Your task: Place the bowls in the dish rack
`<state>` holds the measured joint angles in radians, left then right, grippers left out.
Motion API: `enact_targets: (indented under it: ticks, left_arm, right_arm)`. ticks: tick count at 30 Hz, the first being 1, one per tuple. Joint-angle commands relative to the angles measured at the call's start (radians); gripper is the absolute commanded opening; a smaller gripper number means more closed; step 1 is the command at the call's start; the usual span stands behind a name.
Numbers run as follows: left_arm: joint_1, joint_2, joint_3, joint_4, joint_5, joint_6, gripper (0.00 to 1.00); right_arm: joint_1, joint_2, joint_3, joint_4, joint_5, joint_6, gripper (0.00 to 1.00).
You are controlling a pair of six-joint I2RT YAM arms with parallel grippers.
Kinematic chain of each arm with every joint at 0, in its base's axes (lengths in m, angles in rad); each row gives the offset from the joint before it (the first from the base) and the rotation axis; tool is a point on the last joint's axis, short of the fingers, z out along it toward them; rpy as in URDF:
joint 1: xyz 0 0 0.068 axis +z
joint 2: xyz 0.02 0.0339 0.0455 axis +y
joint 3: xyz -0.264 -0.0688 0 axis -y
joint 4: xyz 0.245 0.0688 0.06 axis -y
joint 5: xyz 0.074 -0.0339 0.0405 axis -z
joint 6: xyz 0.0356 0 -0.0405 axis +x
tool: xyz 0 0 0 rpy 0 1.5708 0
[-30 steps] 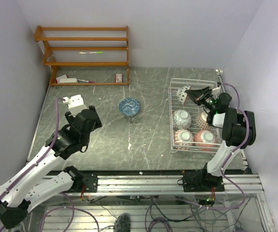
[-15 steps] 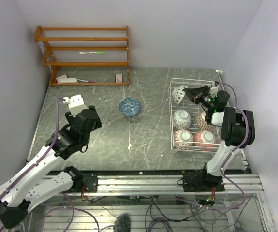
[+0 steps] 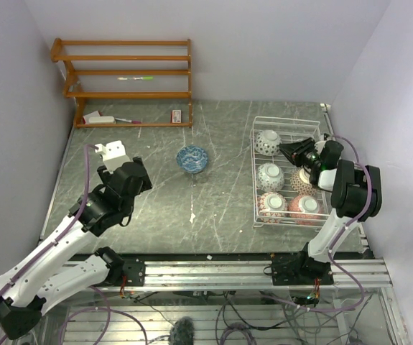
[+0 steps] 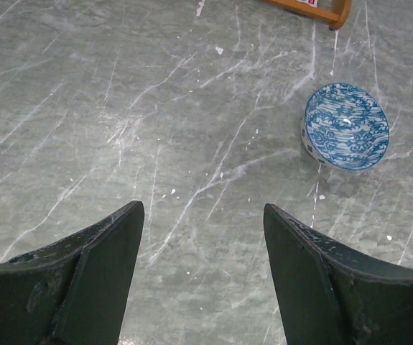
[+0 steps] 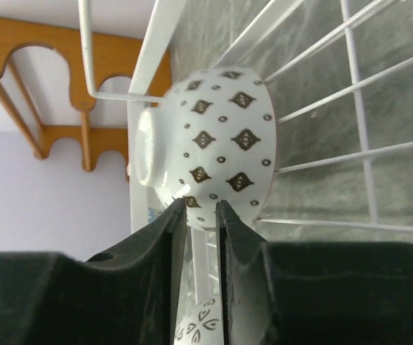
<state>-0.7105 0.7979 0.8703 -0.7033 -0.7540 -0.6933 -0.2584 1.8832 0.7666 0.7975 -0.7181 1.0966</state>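
Observation:
The white wire dish rack (image 3: pixel 289 118) stands at the right of the table and holds several bowls. A white bowl with dark diamonds (image 3: pixel 268 141) lies upside down in its far left corner. My right gripper (image 3: pixel 284 149) is just right of it. In the right wrist view this bowl (image 5: pixel 213 144) rests on the dish rack's wires (image 5: pixel 357 108), and the right gripper (image 5: pixel 200 207) has its tips at the bowl's wall, narrowly open, gripping nothing. A blue bowl (image 3: pixel 192 159) sits alone on the table. My left gripper (image 3: pixel 131 178) hovers left of it, open and empty (image 4: pixel 202 215); the blue bowl (image 4: pixel 346 126) lies ahead to its right.
An orange-brown wooden shelf (image 3: pixel 127 83) stands at the back left with small items on its lowest board. The other bowls (image 3: pixel 270 176) (image 3: pixel 272 205) (image 3: pixel 305 205) fill the dish rack's near rows. White walls close in the left, back and right sides.
The right gripper lowered the tilted diamond bowl into the far left corner of the rack, then parted its jaws. The bowl now rests upside down. The left arm has not moved.

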Motion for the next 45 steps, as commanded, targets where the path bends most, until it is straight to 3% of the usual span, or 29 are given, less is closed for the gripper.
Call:
enact_targets:
  ticks: [1,6,14,19,26,31,38,45]
  left_arm:
    - [-0.003,0.004,0.019,0.010,-0.002,0.011,0.78]
    - [-0.003,-0.002,0.009,0.014,0.000,0.009,0.79]
    - [-0.003,-0.003,0.008,0.017,-0.002,0.008,0.79]
    - [-0.003,-0.002,0.007,0.019,0.003,0.008,0.79]
    - [-0.003,-0.016,0.003,0.021,0.007,0.008,0.79]
    - [-0.004,-0.015,0.005,0.013,0.006,0.004,0.79]
    - [-0.006,-0.026,-0.001,0.021,0.008,0.006,0.79]
    - [-0.006,-0.015,-0.004,0.030,0.016,0.009,0.79]
  right_arm:
    - [-0.017,-0.026,-0.037,-0.198,0.085,-0.110,0.25]
    - [-0.018,-0.109,-0.004,-0.292,0.146,-0.189,0.39]
    - [-0.015,-0.203,0.093,-0.441,0.201,-0.294,0.45]
    - [0.010,-0.268,0.164,-0.561,0.266,-0.383,0.58]
    - [0.231,-0.275,0.416,-0.902,0.569,-0.664,0.68]
    - [0.361,-0.221,0.522,-1.029,0.760,-0.747,0.73]
    - [0.409,-0.181,0.559,-1.075,0.860,-0.783,0.81]
    - [0.445,-0.134,0.573,-1.078,0.919,-0.808,0.82]
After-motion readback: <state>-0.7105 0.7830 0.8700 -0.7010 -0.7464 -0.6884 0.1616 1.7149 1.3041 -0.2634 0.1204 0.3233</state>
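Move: The right hand, fingers slightly open and empty, is beside the diamond-patterned white bowl: the bowl's middle lies about 3 cm ahead, 5 cm left and 2 cm lower. The flower-patterned white bowl is some 9 cm back and 4 cm left; the brown lattice bowl about 11 cm back and 9 cm right, both roughly 4 cm lower. From the left hand, the diamond-patterned bowl lies some 24 cm ahead, 44 cm right and 15 cm below. Backing off to the right from the diamond-patterned bowl's side by about 3 cm, with a slight dip first, the right hand then climbs and swings forward and left over that bowl before sinking some 5 cm towards it. Meanwhile the wrist rolls about 60 degrees, so the fingers point forward and down, and they spread wide. ##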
